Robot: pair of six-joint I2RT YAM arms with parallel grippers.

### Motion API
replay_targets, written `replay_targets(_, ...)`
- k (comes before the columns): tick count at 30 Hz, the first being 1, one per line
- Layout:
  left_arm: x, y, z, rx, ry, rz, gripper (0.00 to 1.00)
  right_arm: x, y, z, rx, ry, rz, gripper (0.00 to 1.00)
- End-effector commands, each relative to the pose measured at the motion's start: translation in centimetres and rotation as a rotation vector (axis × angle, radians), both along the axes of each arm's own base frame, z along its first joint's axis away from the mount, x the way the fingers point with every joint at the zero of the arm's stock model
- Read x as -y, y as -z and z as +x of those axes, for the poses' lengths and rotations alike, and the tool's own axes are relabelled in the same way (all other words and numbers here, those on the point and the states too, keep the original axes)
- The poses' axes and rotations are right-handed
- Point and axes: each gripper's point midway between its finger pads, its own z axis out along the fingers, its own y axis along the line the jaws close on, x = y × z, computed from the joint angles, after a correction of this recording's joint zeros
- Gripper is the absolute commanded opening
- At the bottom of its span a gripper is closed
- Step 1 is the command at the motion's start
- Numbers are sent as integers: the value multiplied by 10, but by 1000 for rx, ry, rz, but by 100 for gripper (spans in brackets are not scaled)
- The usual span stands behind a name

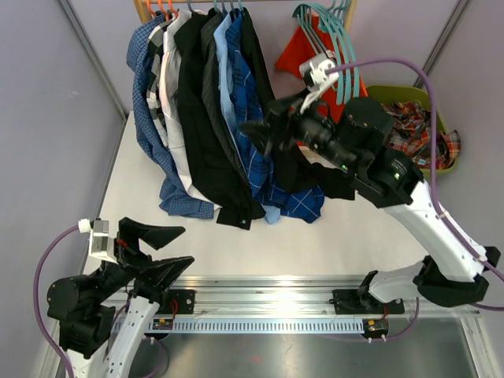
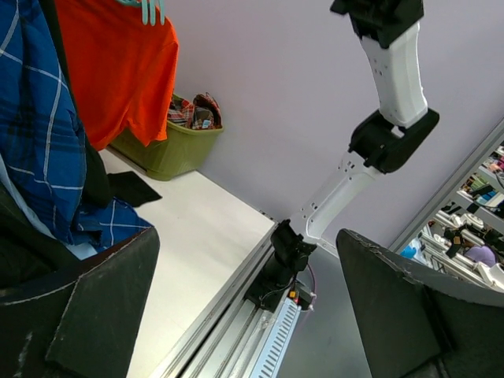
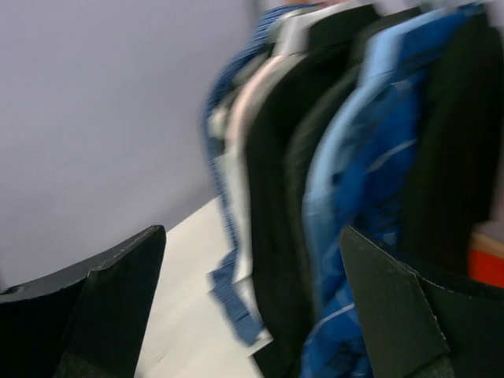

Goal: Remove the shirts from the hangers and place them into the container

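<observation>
Several shirts (image 1: 213, 118) hang in a tight row from hangers on the rail at the back: blue gingham, white, black, charcoal, light blue and dark blue check (image 1: 260, 157). Their tails rest on the table. My right gripper (image 1: 264, 134) is open in front of the dark blue check shirt, holding nothing. In its blurred wrist view the open gripper (image 3: 252, 307) faces the black shirt (image 3: 276, 197) and the light blue one (image 3: 339, 173). The olive-green container (image 1: 398, 91) stands at the back right with plaid cloth inside. My left gripper (image 1: 161, 248) is open and empty at the near left.
Empty teal hangers (image 1: 331, 31) hang on the rail to the right of the row, above an orange garment (image 1: 299, 51). Orange hangers (image 1: 161, 8) are at the rail's left end. The container (image 2: 169, 153) sits against the back wall. An aluminium rail (image 1: 268, 303) runs along the near edge.
</observation>
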Motion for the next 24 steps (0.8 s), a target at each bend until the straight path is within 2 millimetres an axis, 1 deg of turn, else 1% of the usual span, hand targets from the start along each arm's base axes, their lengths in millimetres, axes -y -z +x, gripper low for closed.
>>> replay_targets(1, -6, -8, -18, 73, -15, -8, 99, 47, 8, 81, 56, 516, -181, 100)
replay_targets(2, -7, -7, -18, 72, -16, -9, 99, 49, 8, 92, 84, 567, -211, 100)
replay_targets(3, -7, -5, -19, 68, -13, -6, 99, 42, 19, 109, 85, 620, -256, 99)
replay_targets(4, -7, -4, -21, 72, -15, -7, 99, 40, 15, 115, 102, 635, -256, 99)
replay_targets(5, -8, -3, -21, 69, -17, -7, 99, 36, 16, 121, 107, 637, -272, 99)
replay_targets(6, -8, -1, -22, 62, -15, -4, 99, 23, 28, 131, 94, 625, -302, 99)
replay_targets(7, -8, -2, -24, 65, -14, -4, 99, 24, 16, 133, 102, 639, -277, 99)
replay_targets(8, -9, -1, -27, 71, -13, -4, 99, 24, 15, 139, 111, 660, -283, 99)
replay_targets(9, -10, 1, -29, 64, -16, -2, 99, 24, 21, 150, 105, 702, -300, 99)
replay_targets(10, -10, 2, -30, 65, -19, -3, 99, 27, 12, 153, 114, 720, -278, 99)
replay_targets(11, -11, 3, -32, 71, -22, -6, 99, 28, 12, 158, 111, 730, -278, 99)
replay_targets(12, -12, 5, -34, 68, -24, -5, 99, 28, 18, 171, 100, 748, -290, 99)
replay_targets(13, -13, 6, -34, 64, -26, -7, 99, 32, 7, 172, 107, 755, -259, 99)
replay_targets(15, -14, 8, -37, 61, -26, -11, 99, 33, 11, 183, 94, 755, -263, 99)
replay_targets(16, -13, 9, -39, 59, -22, -11, 99, 36, 4, 183, 100, 760, -248, 99)
replay_targets(19, -14, 13, -41, 52, -21, -11, 99, 38, -4, 180, 106, 726, -219, 97)
replay_targets(20, -14, 15, -40, 43, -20, -10, 99, 42, -11, 174, 103, 704, -196, 97)
replay_targets(21, -14, 15, -40, 46, -22, -10, 99, 38, -14, 170, 104, 652, -183, 96)
replay_targets(23, -14, 16, -40, 42, -22, -10, 99, 44, -14, 169, 76, 610, -155, 94)
replay_targets(24, -13, 18, -39, 36, -20, -9, 99, 43, -21, 162, 81, 551, -134, 94)
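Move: The black shirt at the right-hand end of the packed row is the target: its upper part, near the hanger, lies about 23 cm ahead of the right hand, practically in line sideways and about level. The blue plaid shirt hangs against it, some 5 cm to its left; the orange shirt on teal hangers is about 17 cm to its right. From the left hand, the black shirt's upper part is roughly 45 cm ahead, 20 cm to the right and 15 cm higher. The black shirt's upper part is approached by the empty right hand, which sweeps about 19 cm forward while turning some 40 degrees clockwise to face the rail. It dips about 6 cm on the way and recovers roughly half of that, edging right at the end, fingers still wide with the black cloth showing between them. The idle left hand sinks about 3 cm, tipping slightly down. ##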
